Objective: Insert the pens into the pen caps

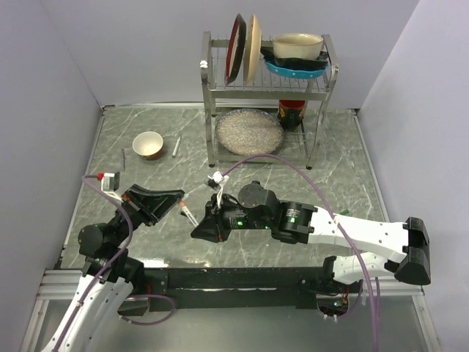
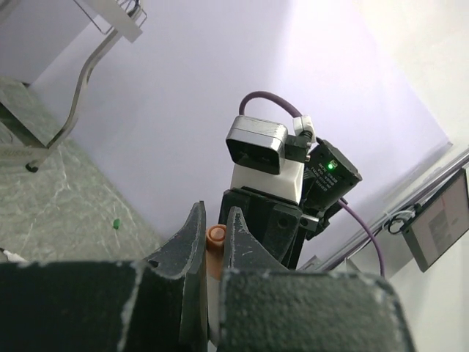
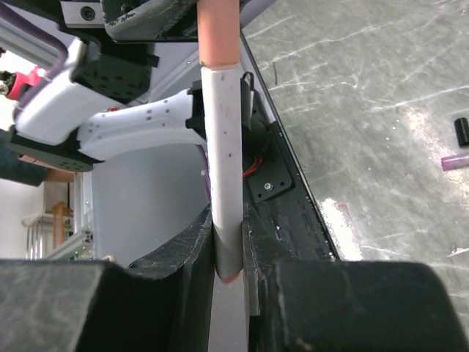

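My right gripper (image 3: 229, 253) is shut on the barrel of a white pen (image 3: 223, 161). The pen's far end is a salmon-pink piece (image 3: 218, 33), and I cannot tell whether that is a cap. That piece sits between my left gripper's fingers (image 2: 236, 235); my left gripper (image 2: 215, 238) is shut on it (image 2: 215, 235). In the top view the two grippers meet over the table's front left, left (image 1: 176, 205) and right (image 1: 199, 226), with the pen (image 1: 187, 213) between them. A second white pen (image 1: 176, 146) lies beside the bowl. A small dark cap (image 3: 462, 130) lies on the table.
A tan bowl (image 1: 148, 144) stands at the back left. A metal dish rack (image 1: 268, 88) with plates and a glass dish (image 1: 248, 132) under it stands at the back. A small green piece (image 1: 341, 213) lies by the right arm. A thin dark stick (image 1: 124, 157) lies at the left.
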Controlling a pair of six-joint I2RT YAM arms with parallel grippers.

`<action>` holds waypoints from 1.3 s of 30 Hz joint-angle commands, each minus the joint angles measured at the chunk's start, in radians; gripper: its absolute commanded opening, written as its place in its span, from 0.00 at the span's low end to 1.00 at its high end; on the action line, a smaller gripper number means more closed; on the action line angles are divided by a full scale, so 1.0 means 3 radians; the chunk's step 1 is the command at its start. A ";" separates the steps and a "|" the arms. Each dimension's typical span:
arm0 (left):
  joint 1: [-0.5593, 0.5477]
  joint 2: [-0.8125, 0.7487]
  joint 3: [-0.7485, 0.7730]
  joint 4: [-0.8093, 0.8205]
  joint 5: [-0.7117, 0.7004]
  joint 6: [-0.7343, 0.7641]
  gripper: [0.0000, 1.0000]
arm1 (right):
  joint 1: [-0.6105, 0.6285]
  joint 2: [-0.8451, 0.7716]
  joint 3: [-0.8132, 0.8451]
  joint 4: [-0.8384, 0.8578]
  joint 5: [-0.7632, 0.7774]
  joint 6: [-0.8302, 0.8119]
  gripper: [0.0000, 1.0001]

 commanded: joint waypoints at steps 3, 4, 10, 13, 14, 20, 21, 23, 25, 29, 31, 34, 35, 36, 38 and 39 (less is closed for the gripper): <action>-0.0074 -0.0174 -0.0397 0.0065 0.0588 -0.0460 0.01 | -0.0292 -0.0157 0.0617 0.1118 0.0535 0.0007 0.00; -0.0069 -0.0174 -0.0387 0.0052 0.0568 -0.0461 0.01 | -0.0297 -0.0142 0.0658 0.1103 0.0535 -0.0003 0.00; -0.0079 0.0040 -0.0121 -0.0807 0.0609 0.0213 0.01 | -0.0394 0.0114 0.1022 0.0830 0.0622 -0.0156 0.00; -0.0100 0.0046 -0.0376 -0.0175 0.0624 -0.0174 0.01 | -0.0573 0.0185 0.0991 0.0959 0.0448 -0.0039 0.00; -0.0110 0.0051 -0.0402 -0.0098 0.0599 -0.0281 0.01 | -0.0583 0.0252 0.1057 0.0944 0.0443 -0.0034 0.00; -0.0294 0.0260 -0.0244 -0.0532 0.0373 0.0071 0.01 | -0.0619 0.0457 0.1180 0.0995 0.0459 -0.0065 0.00; -0.0345 0.0276 -0.0315 -0.0425 0.0358 0.0050 0.01 | -0.0639 0.0467 0.1160 0.1066 0.0408 -0.0029 0.00; -0.0381 0.0301 -0.0356 -0.0194 0.0363 0.0044 0.01 | -0.0696 0.0452 0.1083 0.1260 0.0366 0.0083 0.00; -0.0391 0.0459 -0.0377 0.0080 0.0571 0.0004 0.01 | -0.0752 0.0411 0.1098 0.1210 0.0356 0.0196 0.00; -0.0422 0.0695 -0.0448 0.0827 0.0644 -0.0364 0.01 | -0.0864 0.0252 0.0858 0.1588 0.0305 0.0309 0.00; -0.0503 0.0797 -0.0393 0.0814 0.0655 -0.0365 0.01 | -0.0880 0.0262 0.0848 0.1644 0.0269 0.0294 0.00; -0.0759 0.0864 -0.0255 0.0687 0.0558 -0.0217 0.01 | -0.0916 0.0293 0.0863 0.1644 0.0249 0.0242 0.00; -0.0820 0.0884 -0.0214 0.0620 0.0502 -0.0145 0.01 | -0.0961 0.0313 0.0822 0.1695 0.0183 0.0329 0.00; -0.0912 0.0889 -0.0198 0.0533 0.0466 -0.0094 0.01 | -0.1093 0.0329 0.0781 0.1776 0.0025 0.0420 0.00; -0.1004 0.0920 -0.0289 0.0669 0.0409 -0.0113 0.01 | -0.1202 0.0360 0.0669 0.2037 -0.0093 0.0682 0.00; -0.1025 0.0940 -0.0386 0.0807 0.0394 -0.0154 0.01 | -0.1258 0.0360 0.0648 0.2089 -0.0119 0.0718 0.00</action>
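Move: The pen, gripped near its rear end by the right hand, has its middle about 3 cm back, 3 cm right and 3 cm below the left hand, which already holds the salmon cap over its nib end. From the right hand that cap is some 6 cm ahead, 5 cm left and 5 cm higher. On the table, some 32 cm below the left hand, lie a black cap, 8 cm ahead and 3 cm left, and a purple piece, 6 cm straight ahead. Pen and salmon cap, already joined end to end, are carried forward about 6 cm between the two hands, out over the table. The left hand keeps its pinch on the cap, dips about 3 cm on the way and comes back up while turning some 10 degrees counter-clockwise; the right keeps hold of the barrel, rises, sinks, then rises again to end about 1.5 cm higher, its wrist tilting slightly. ##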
